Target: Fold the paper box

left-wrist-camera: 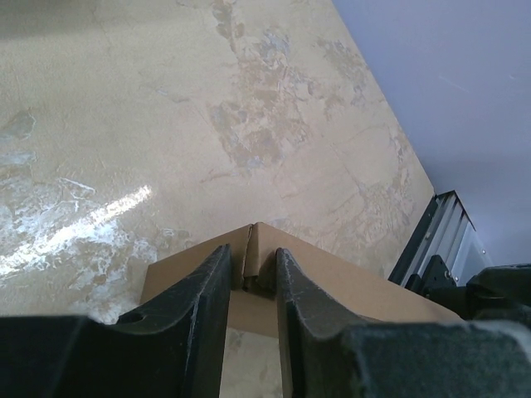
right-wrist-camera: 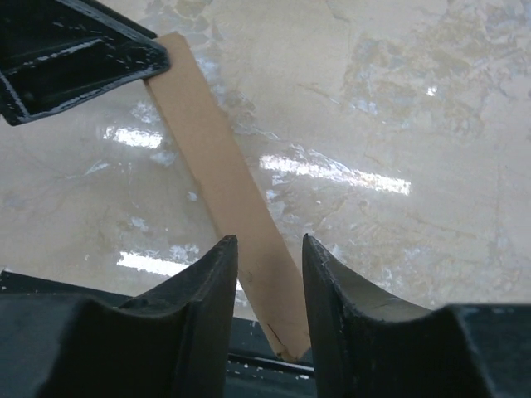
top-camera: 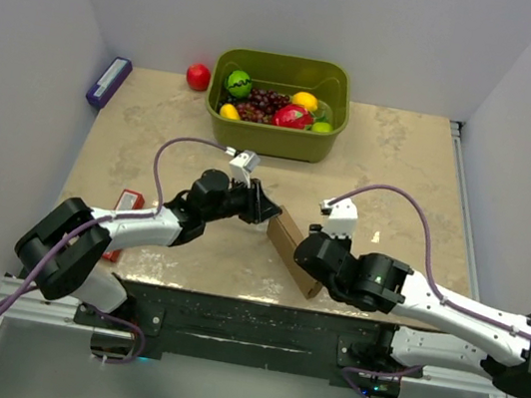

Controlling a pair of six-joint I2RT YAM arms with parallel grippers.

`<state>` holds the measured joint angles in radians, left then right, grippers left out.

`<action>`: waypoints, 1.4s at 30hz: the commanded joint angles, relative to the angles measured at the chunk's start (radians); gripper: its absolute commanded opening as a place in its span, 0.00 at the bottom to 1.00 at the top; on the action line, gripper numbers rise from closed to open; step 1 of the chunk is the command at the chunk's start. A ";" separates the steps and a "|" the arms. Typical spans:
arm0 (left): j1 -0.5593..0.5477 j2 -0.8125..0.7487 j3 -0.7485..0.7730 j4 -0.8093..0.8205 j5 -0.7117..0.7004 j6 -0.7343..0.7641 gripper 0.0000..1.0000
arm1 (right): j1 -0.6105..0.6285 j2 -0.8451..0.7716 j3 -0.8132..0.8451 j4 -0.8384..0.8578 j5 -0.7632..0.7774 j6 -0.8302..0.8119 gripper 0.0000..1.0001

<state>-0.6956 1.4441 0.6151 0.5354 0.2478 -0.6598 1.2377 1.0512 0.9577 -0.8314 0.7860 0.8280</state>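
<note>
The paper box [top-camera: 290, 250] is a long, narrow brown cardboard box at the table's near middle, running diagonally between both arms. My left gripper [top-camera: 266, 209] is at its far end; in the left wrist view its jaws [left-wrist-camera: 251, 253] pinch the folded corner of the box [left-wrist-camera: 357, 282]. My right gripper [top-camera: 311, 255] is at the near end. In the right wrist view the fingers [right-wrist-camera: 270, 242] stand apart on either side of the brown strip [right-wrist-camera: 211, 157], with a gap on each side. The left gripper's black body [right-wrist-camera: 75, 58] shows at the strip's far end.
An olive-green tub [top-camera: 272, 142] of fruit stands at the back centre, a red ball [top-camera: 198, 76] to its left. A purple pack [top-camera: 108, 81] lies at the far left, a red pack [top-camera: 127, 205] under the left arm. The black base rail [top-camera: 246, 319] borders the near edge.
</note>
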 commanded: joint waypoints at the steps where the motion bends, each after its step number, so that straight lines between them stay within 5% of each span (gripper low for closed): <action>1: -0.002 0.013 -0.043 -0.152 -0.022 0.058 0.31 | -0.003 -0.060 0.001 -0.188 0.003 0.157 0.33; 11: -0.013 0.022 -0.021 -0.186 -0.038 0.068 0.30 | -0.003 -0.097 -0.036 -0.226 -0.054 0.207 0.18; 42: -0.044 0.050 0.026 -0.226 -0.064 0.081 0.29 | -0.001 -0.151 -0.068 -0.201 -0.157 0.203 0.09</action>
<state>-0.7235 1.4502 0.6533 0.4805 0.2001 -0.6323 1.2362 0.9051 0.9089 -1.0397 0.6353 1.0134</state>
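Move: The right hand hovers over the near half of the narrow, upright-standing paper box. The box's near end is about 5 cm back, 2 cm to the right and some 9 cm below. The box's far end, where the left fingertips sit, is roughly 9 cm ahead, 8 cm left and 8 cm below. From the left hand the near end lies about 14 cm back, 10 cm right and a little lower. The left fingers keep their hold on the box's far end, nearly still, while the empty right hand slips about 3.5 cm right in a quick sideways sweep, backing and sinking with it, then eases on back towards the near end, some 4 cm in all. The right fingers close almost shut as their tips tilt down some 10 degrees; no touch by them can be made out. ##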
